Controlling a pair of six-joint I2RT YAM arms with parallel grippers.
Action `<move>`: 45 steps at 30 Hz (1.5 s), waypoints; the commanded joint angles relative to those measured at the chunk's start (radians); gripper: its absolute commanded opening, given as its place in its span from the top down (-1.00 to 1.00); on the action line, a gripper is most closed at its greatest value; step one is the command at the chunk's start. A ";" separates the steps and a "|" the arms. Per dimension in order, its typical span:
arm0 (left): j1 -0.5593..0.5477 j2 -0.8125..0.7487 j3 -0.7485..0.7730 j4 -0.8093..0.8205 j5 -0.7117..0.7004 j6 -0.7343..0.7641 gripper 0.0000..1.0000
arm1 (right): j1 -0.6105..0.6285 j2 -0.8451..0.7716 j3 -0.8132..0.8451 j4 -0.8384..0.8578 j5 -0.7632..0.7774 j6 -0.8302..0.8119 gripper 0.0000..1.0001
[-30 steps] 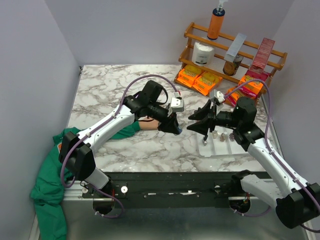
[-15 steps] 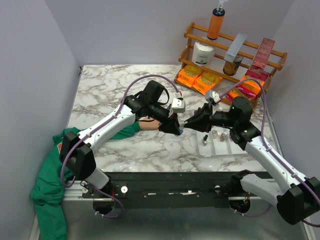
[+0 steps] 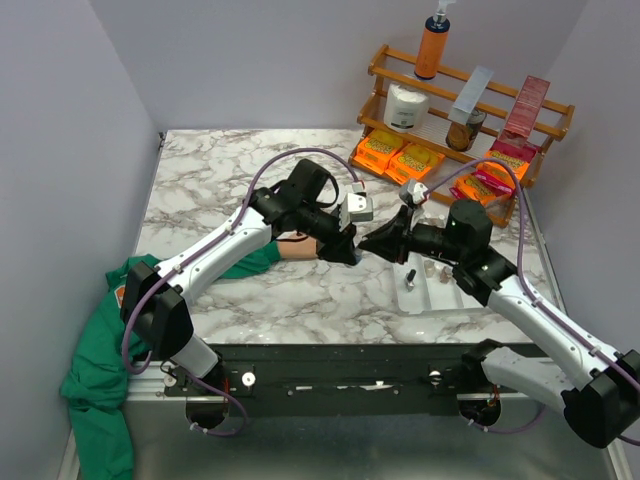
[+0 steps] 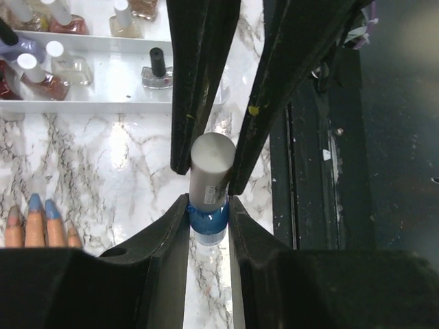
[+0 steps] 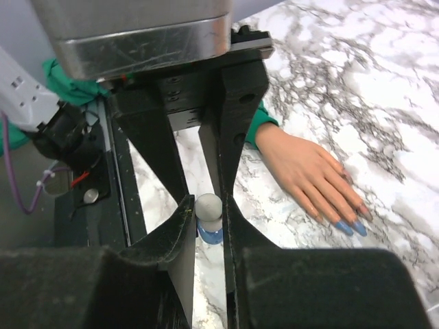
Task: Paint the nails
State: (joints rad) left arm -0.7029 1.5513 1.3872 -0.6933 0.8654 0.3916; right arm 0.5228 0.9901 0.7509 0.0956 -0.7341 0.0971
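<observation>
A small blue nail-polish bottle [image 4: 208,218] with a grey cap [image 4: 209,168] hangs high above the marble. My left gripper [image 4: 208,199] is shut on the blue body. My right gripper [image 5: 208,205] faces it and is shut on the cap [image 5: 209,208]. In the top view the two grippers meet tip to tip, left gripper [image 3: 347,256] against right gripper [image 3: 365,250]. The peach fake hand [image 5: 309,171] lies flat beside them, partly hidden under my left arm in the top view. Two of its nails [image 5: 346,227] are blue, also seen as nails [image 4: 34,202] in the left wrist view.
A white tray [image 3: 410,300] with several polish bottles sits right of the grippers, and shows as tray [image 4: 103,75] in the left wrist view. A wooden rack [image 3: 470,100] and orange packets [image 3: 400,158] stand at the back right. Green cloth [image 3: 100,370] drapes over the left front edge.
My right gripper has moved left from above the tray to the left gripper and closed on the bottle's cap. The left arm has stayed in place.
</observation>
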 commanded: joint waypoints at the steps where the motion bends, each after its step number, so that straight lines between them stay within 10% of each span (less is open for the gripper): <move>1: -0.018 -0.022 0.044 0.110 -0.109 -0.040 1.00 | 0.032 0.007 -0.013 -0.050 0.223 0.198 0.99; 24: -0.102 -0.023 0.004 0.248 -0.417 -0.131 1.00 | 0.252 -0.050 -0.116 0.049 0.881 0.582 0.99; 31: -0.052 -0.023 -0.031 0.265 -0.324 -0.161 1.00 | 0.250 -0.059 -0.045 -0.022 0.823 0.468 -0.46; 39: -0.007 -0.063 -0.044 0.207 -0.194 -0.106 1.00 | 0.230 -0.212 -0.067 -0.023 0.616 0.181 -0.89; 45: -0.007 -0.069 -0.005 0.103 -0.043 -0.022 1.00 | 0.050 -0.265 -0.081 -0.001 0.158 -0.019 -0.87</move>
State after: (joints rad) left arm -0.7071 1.5215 1.3411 -0.5228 0.6853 0.3088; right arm 0.6960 0.7361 0.6754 0.0814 -0.2047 0.2592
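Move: The white cap is already between the right fingers, on the blue polish bottle that the left hand grips about 4 cm lower. From the left hand, the cap is some 4 cm above. The mannequin hand lies about 12 cm ahead of the right hand, 10 cm to its left and 22 cm below; the polish tray is about 5 cm ahead, 20 cm right and 24 cm below. Right hand twists the cap some 40 degrees clockwise, both hands edging forward, opens, then retreats up and back. ##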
